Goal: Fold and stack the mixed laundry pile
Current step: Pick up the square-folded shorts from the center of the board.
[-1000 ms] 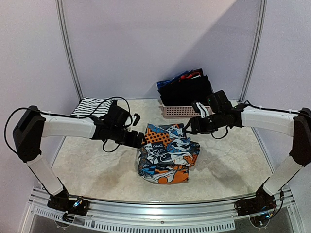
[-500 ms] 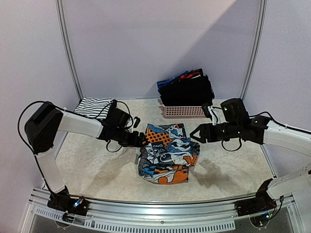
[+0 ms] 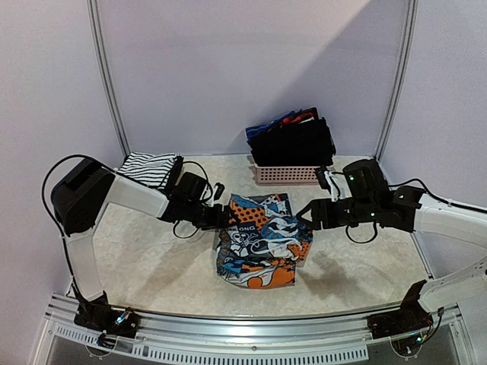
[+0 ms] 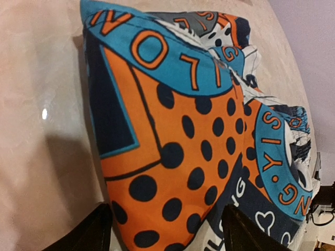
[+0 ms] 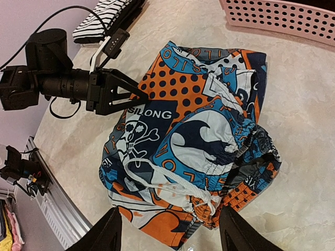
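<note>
Graphic-print shorts [image 3: 262,239] in blue, orange, white and black lie bunched mid-table, drawstring showing [image 5: 178,183]. My left gripper [image 3: 224,219] sits low at their left edge. In the left wrist view its gripper [image 4: 167,235] is open, and the orange dotted cloth [image 4: 178,157] reaches in between the fingers without being pinched. My right gripper [image 3: 304,215] hovers open at the shorts' right side; the right wrist view has the gripper [image 5: 170,230] above the shorts [image 5: 193,136]. A striped garment [image 3: 144,167] lies folded at back left. Black, blue and red garments [image 3: 293,141] fill the basket.
The pink latticed basket [image 3: 289,175] stands against the back wall, its rim also in the right wrist view [image 5: 282,15]. Metal frame posts rise at both back corners. A rail [image 3: 243,331] runs along the near table edge.
The right arm has swung forward and risen slightly, its gripper hovering beside the shorts' right side. The left gripper has crept right onto the shorts' left edge, jaws narrowing slightly.
</note>
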Robot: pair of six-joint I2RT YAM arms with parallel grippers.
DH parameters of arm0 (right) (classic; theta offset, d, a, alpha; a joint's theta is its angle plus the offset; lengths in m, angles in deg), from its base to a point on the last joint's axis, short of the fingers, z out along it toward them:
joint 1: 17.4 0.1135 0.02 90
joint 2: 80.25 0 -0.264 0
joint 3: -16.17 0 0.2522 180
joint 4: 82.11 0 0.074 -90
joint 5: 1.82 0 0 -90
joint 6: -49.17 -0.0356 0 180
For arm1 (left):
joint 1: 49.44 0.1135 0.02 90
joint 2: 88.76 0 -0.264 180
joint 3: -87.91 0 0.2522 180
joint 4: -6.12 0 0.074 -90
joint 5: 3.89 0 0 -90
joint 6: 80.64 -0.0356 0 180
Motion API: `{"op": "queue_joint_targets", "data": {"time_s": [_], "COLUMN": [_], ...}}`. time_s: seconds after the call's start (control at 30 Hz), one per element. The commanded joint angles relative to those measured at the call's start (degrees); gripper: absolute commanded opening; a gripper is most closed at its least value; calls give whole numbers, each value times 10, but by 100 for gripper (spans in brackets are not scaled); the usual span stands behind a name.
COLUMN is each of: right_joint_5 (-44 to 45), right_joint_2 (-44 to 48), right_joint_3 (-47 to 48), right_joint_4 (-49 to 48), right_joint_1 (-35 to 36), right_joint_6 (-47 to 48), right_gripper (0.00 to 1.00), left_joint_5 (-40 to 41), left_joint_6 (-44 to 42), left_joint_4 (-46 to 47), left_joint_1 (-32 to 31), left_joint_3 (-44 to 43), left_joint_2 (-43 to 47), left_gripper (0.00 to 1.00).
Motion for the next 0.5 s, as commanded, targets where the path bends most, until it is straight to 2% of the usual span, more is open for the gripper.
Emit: {"op": "queue_joint_targets", "data": {"time_s": [0.0,0.2,0.37,0.47], "right_joint_5": [21,28,31,33], "right_joint_2": [10,8,7,7], "right_joint_3": [-12,-15,-17,-19], "right_joint_4": [5,4,5,6], "right_joint_1": [10,17,20,21], "right_joint_6": [-8,-10,-9,-8], "right_gripper": [64,63,63,63], "left_joint_5": [-22,-27,-25,-26], "left_joint_6": [19,29,29,29], "left_joint_4": [24,31,33,31], "left_joint_1": [6,-6,-16,-20], "left_joint_3": [-15,-29,-40,-45], "left_joint_2": [-30,-41,-43,-39], "left_gripper": [71,56,30,9]}}
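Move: From the left gripper, the folded shorts' middle lies about 8 cm back and 9 cm to the right, roughly 1 cm lower, with their left edge right at its open fingers. The pink basket stands some 19 cm ahead and 17 cm right of that gripper, the striped stack about 18 cm ahead and 22 cm left. From the right gripper, the shorts' middle is roughly 10 cm left, 3 cm ahead and 16 cm below. Slide the left gripper about 2 cm to the right, into the left edge of the shorts, keeping it low and the fingers slanting down. As it travels, close the fingers from wide open to nearly shut so that they pinch the dotted orange cloth at that edge. ##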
